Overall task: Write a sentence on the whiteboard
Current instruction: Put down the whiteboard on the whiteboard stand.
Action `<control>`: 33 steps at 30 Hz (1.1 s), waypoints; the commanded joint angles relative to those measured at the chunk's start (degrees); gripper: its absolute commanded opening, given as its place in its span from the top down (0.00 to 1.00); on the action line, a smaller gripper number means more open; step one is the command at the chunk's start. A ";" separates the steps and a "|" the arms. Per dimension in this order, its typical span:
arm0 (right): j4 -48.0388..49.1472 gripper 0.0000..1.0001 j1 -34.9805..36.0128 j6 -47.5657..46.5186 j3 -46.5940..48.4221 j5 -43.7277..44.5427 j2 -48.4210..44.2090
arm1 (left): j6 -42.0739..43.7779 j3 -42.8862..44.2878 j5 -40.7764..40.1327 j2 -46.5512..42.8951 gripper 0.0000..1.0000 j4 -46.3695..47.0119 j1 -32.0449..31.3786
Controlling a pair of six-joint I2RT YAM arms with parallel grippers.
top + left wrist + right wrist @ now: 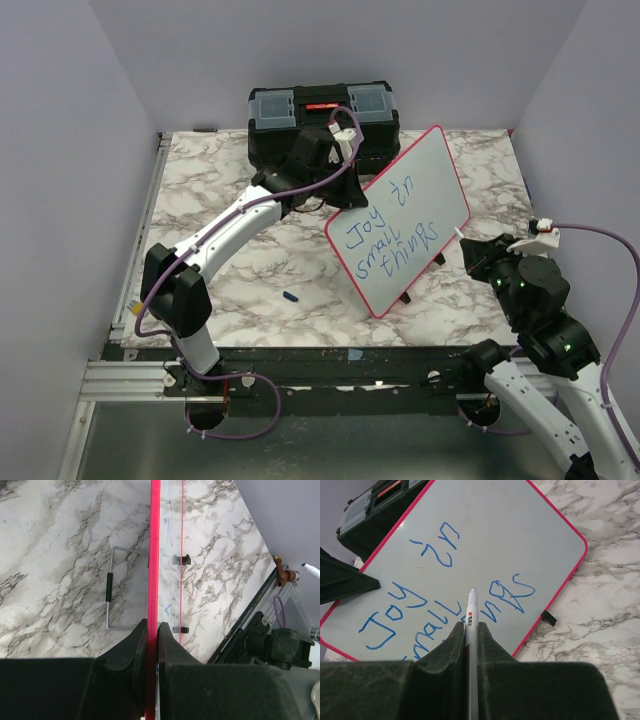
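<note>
The whiteboard (400,215) stands tilted on the marble table, its red-pink rim around blue writing that reads "Joy in small things" (445,595). My left gripper (345,188) is shut on the board's upper left edge. In the left wrist view the red rim (155,555) runs straight between the closed jaws of the left gripper (152,626). My right gripper (471,627) is shut on a white marker (471,607), whose tip points at the board near the word "things". From above, the right gripper (472,250) sits just off the board's right edge.
A black toolbox (322,115) stands behind the board at the table's far edge. A small blue cap (291,297) lies on the table left of the board. A wire stand (111,587) and the board's black feet (182,559) show below it.
</note>
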 commanded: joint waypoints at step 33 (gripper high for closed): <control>0.75 0.99 0.22 -1.26 -0.85 -1.35 2.09 | 5.77 -3.95 -7.43 0.88 0.55 -9.82 -2.12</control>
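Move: The whiteboard is already pinched by the left fingers at its upper-left edge, its lower edge by the stand's black hooks. The whiteboard stand lies about 12 cm to the left hand's right, 2 cm back and 17 cm below. From that hand the toolbox is some 28 cm ahead, 6 cm left and 12 cm below; the blue cap lies 12 cm back, 14 cm left and 22 cm below. From the right hand the stand is about 11 cm ahead, 10 cm left and 20 cm below. The whiteboard's raised upper edge is let down towards the stand by the left hand, which sinks about 8 cm in two steps with a short pause between, ending some 2 cm farther left and slightly back. As it goes, the wrist rolls about 15 degrees, its left side rising, and the fingers part from their pinch to nearly half open, the board's edge still between them. ##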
